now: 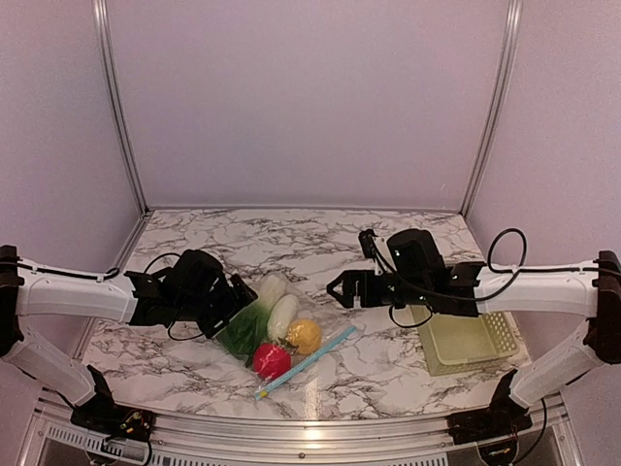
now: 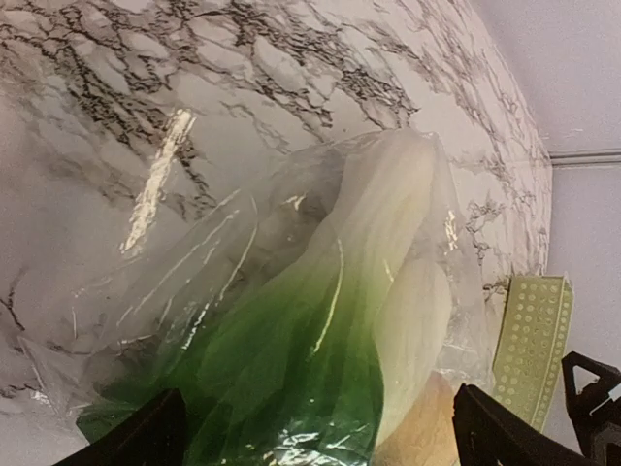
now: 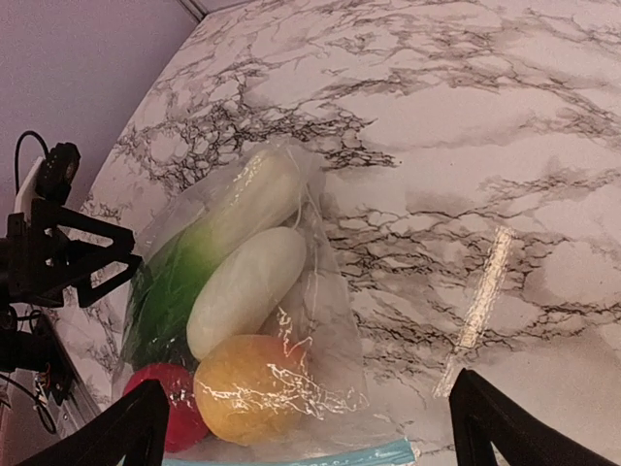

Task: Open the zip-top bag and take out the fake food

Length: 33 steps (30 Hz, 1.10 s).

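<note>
The zip-top bag (image 1: 286, 335) lies flat on the marble table, its light blue zipper strip (image 1: 309, 359) along the near right edge. Inside it is the fake food: a green leafy vegetable (image 1: 249, 327), a white oblong piece (image 1: 282, 316), a yellow-orange fruit (image 1: 304, 336) and a red fruit (image 1: 272, 360). My left gripper (image 1: 233, 299) hovers open at the bag's left end, with the vegetable (image 2: 291, 369) between its fingers (image 2: 141, 442). My right gripper (image 1: 337, 288) stands open just right of the bag, above the orange fruit (image 3: 257, 388) and the strip (image 3: 320, 456). Neither holds anything.
A pale yellow-green lattice basket (image 1: 466, 340) sits on the table at the right, under my right arm; its edge (image 2: 532, 345) also shows in the left wrist view. Purple walls close the table on three sides.
</note>
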Motion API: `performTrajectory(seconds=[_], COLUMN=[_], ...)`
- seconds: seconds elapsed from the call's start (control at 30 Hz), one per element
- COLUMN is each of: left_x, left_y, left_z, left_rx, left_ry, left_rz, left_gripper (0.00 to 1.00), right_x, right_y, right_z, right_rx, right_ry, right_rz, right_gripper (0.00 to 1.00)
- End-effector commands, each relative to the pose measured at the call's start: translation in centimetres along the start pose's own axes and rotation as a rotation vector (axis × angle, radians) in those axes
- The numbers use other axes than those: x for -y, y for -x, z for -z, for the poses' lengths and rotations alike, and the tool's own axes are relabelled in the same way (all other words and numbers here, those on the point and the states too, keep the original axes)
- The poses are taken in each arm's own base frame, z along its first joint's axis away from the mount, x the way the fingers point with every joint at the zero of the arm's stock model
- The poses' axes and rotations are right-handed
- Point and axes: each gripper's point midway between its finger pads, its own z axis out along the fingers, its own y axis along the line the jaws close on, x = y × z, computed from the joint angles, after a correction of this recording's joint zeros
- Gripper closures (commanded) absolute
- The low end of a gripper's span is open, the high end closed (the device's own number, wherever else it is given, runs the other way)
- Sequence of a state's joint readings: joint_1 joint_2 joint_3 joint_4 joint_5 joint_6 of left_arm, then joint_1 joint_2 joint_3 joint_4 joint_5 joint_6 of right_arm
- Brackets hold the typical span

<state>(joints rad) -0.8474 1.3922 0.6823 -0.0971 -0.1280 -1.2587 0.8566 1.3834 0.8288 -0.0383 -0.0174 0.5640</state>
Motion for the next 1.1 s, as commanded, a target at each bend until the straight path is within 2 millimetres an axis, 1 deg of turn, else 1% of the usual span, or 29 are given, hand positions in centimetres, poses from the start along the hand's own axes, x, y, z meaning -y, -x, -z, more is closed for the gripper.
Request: performTrajectory(seconds=[0.0, 0.03, 0.13, 0.23, 0.27, 0.33, 0.37, 0.47, 0.53, 0.63, 0.73, 0.83, 1.07], left_x=[4.7, 4.9, 4.3, 2.8, 2.3, 1.3, 0.8, 0.3, 0.2, -0.2, -0.9, -1.5, -2.6], left_y=[0.2, 0.1, -0.7, -1.9, -2.5, -3.6, -4.5, -6.3, -6.9, -7.3, -7.3, -7.4, -7.4], left_z=[0.3, 0.4, 1.3, 2.7, 3.1, 3.9, 4.4, 5.5, 6.4, 7.3, 7.7, 7.8, 8.0], left_rx=[-0.014, -0.018, -0.032, -0.047, -0.055, -0.065, -0.077, -0.104, -0.107, -0.111, -0.112, -0.119, -0.12], left_ry=[-0.139, -0.144, -0.134, -0.126, -0.125, -0.125, -0.128, -0.149, -0.159, -0.182, -0.191, -0.189, -0.194], left_rz=[-0.052, -0.06, -0.086, -0.089, -0.09, -0.082, -0.079, -0.061, -0.053, -0.038, -0.03, -0.029, -0.009], left_gripper=[0.01, 0.01, 0.01, 0.01, 0.01, 0.01, 0.01, 0.01, 0.01, 0.01, 0.01, 0.01, 0.01], right_x=[-1.8, -1.9, -3.0, -4.5, -5.2, -5.6, -5.8, -5.7, -5.7, -5.9, -6.0, -6.0, -5.3], right_y=[-1.1, -1.7, -3.2, -4.7, -5.5, -6.9, -7.5, -8.5, -9.0, -9.3, -9.3, -9.9, -11.0], right_z=[0.7, 0.8, 1.2, 1.8, 2.0, 2.1, 2.2, 2.0, 1.6, 0.6, -0.2, -0.8, -1.3], right_rx=[-0.007, -0.015, -0.027, -0.043, -0.055, -0.074, -0.083, -0.071, -0.08, -0.088, -0.085, -0.105, -0.137], right_ry=[0.111, 0.114, 0.111, 0.132, 0.151, 0.17, 0.179, 0.176, 0.186, 0.184, 0.179, 0.18, 0.148], right_rz=[-0.088, -0.101, -0.122, -0.177, -0.193, -0.239, -0.26, -0.3, -0.318, -0.323, -0.336, -0.367, -0.402], right_gripper=[0.01, 0.01, 0.01, 0.02, 0.03, 0.05, 0.07, 0.13, 0.19, 0.29, 0.31, 0.33, 0.32])
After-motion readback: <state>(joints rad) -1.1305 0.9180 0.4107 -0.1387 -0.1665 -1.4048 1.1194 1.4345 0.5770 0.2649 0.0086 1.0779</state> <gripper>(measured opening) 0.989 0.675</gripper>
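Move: The blue zip strip lies slantwise below the right hand, its middle some 10 cm back, 8 cm left and 14 cm down. From that hand the orange ball is about 4 cm back and 9 cm left, the red ball 10 cm back and 16 cm left, both 12 cm down. The strip's yellow slider end is roughly 15 cm back, 6 cm right and 8 cm below the left hand; the leafy greens sit almost under it, 3 cm right, 6 cm down. The zip strip draws both hands in: the right swings back about 10 cm and a little left, then mostly sinks, some 6–7 cm lower in all, tipping its fingers roughly 20 degrees steeper and closing them by about a third above the strip's right half, no grip yet seen. The left, wide open, rises off the bag's leafy side with a short nudge right, then draws back about 10 cm towards the slider end. ##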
